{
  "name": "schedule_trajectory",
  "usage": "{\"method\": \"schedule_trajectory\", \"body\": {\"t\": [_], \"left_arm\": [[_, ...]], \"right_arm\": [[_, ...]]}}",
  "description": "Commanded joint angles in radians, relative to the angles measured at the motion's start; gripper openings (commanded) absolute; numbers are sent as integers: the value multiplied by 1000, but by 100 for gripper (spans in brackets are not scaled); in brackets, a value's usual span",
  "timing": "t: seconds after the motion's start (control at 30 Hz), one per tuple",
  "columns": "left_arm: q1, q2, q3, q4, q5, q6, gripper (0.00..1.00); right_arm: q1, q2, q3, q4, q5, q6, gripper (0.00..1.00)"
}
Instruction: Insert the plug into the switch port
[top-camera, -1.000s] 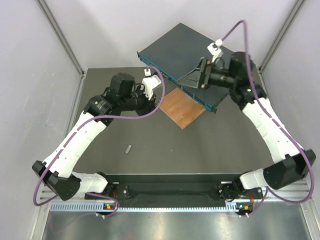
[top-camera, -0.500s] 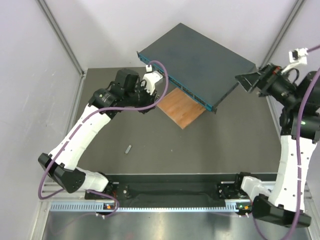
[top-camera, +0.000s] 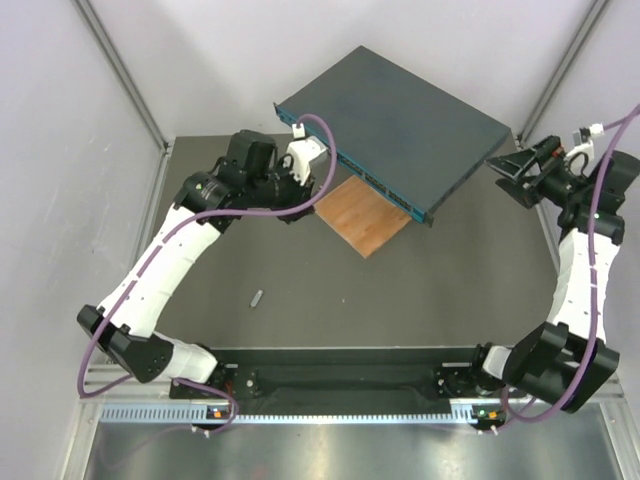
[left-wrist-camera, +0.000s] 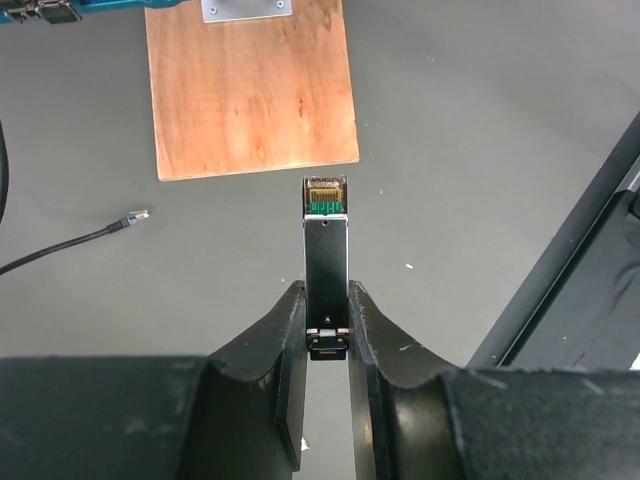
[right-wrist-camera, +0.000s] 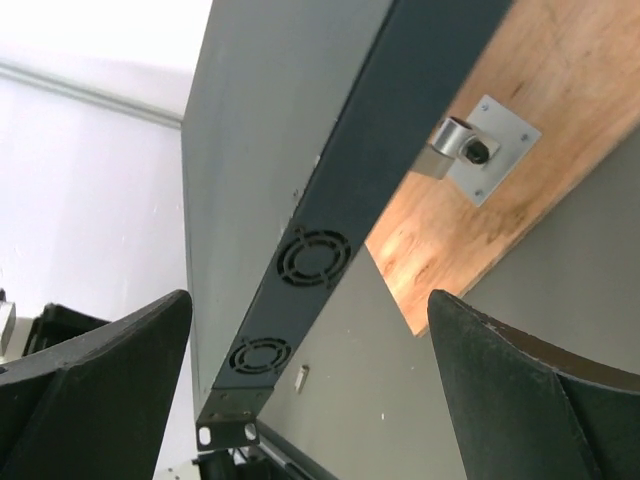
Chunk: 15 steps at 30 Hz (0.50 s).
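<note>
The switch (top-camera: 400, 115) is a flat dark blue-grey box at the back of the table, tilted, with its teal front (left-wrist-camera: 60, 8) facing the left arm. My left gripper (left-wrist-camera: 326, 292) is shut on the plug (left-wrist-camera: 326, 245), a slim metal module whose gold-contact tip points at the wooden board (left-wrist-camera: 250, 85). From above, the left gripper (top-camera: 298, 203) sits just in front of the switch's left front end. My right gripper (top-camera: 515, 168) hangs off the switch's right corner, wide open, holding nothing. In the right wrist view the switch's fan side (right-wrist-camera: 310, 255) lies between its fingers (right-wrist-camera: 100, 380).
The thin wooden board (top-camera: 365, 215) lies under the switch's front edge and carries a small metal bracket (right-wrist-camera: 480, 150). A black cable end (left-wrist-camera: 130, 215) rests on the table left of the plug. A small grey piece (top-camera: 257, 297) lies in the table's front left part. Purple cables loop over both arms.
My right arm has swung from above the switch out to its right corner, and its jaws have opened fully. My left arm edged toward the switch, still gripping the plug.
</note>
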Motion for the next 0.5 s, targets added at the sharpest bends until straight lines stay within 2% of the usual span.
{"method": "schedule_trajectory", "body": {"t": [0.0, 0.13, 0.3, 0.47], "left_arm": [[10, -3, 6, 18, 30, -37, 0], [11, -9, -24, 58, 48, -60, 0], [11, 5, -50, 124, 16, -57, 0], [13, 55, -11, 149, -129, -49, 0]], "right_arm": [[59, 23, 26, 145, -11, 17, 100], [144, 63, -20, 223, 34, 9, 100], [222, 155, 9, 261, 31, -2, 100], [242, 197, 5, 323, 27, 23, 98]]}}
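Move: From the right hand, its fingers open, the switch's right side panel, at the stretch near its front, lies about 6 cm ahead, 9 cm to the left and 5 cm lower; the switch's front right corner is some 15 cm left and 3 cm back, 6 cm lower. The left hand already holds the plug: the switch port is roughly 14 cm ahead, 4 cm right and slightly lower, with the wooden board about 14 cm ahead, 14 cm right and 14 cm below. The right hand goes left and forward while sinking, about 6 cm left, 5 cm forward and 4 cm down, turning roughly 15 degrees counter-clockwise, and brings its wide-open fingers in around the edge of the switch's right side, one close over the top plate and the other by the lower edge. Meanwhile the left hand keeps its grip on the plug and eases about 1.5 cm down, then forward by nearly 2 cm late on, towards the front of the switch, the plug still clear of the port. ##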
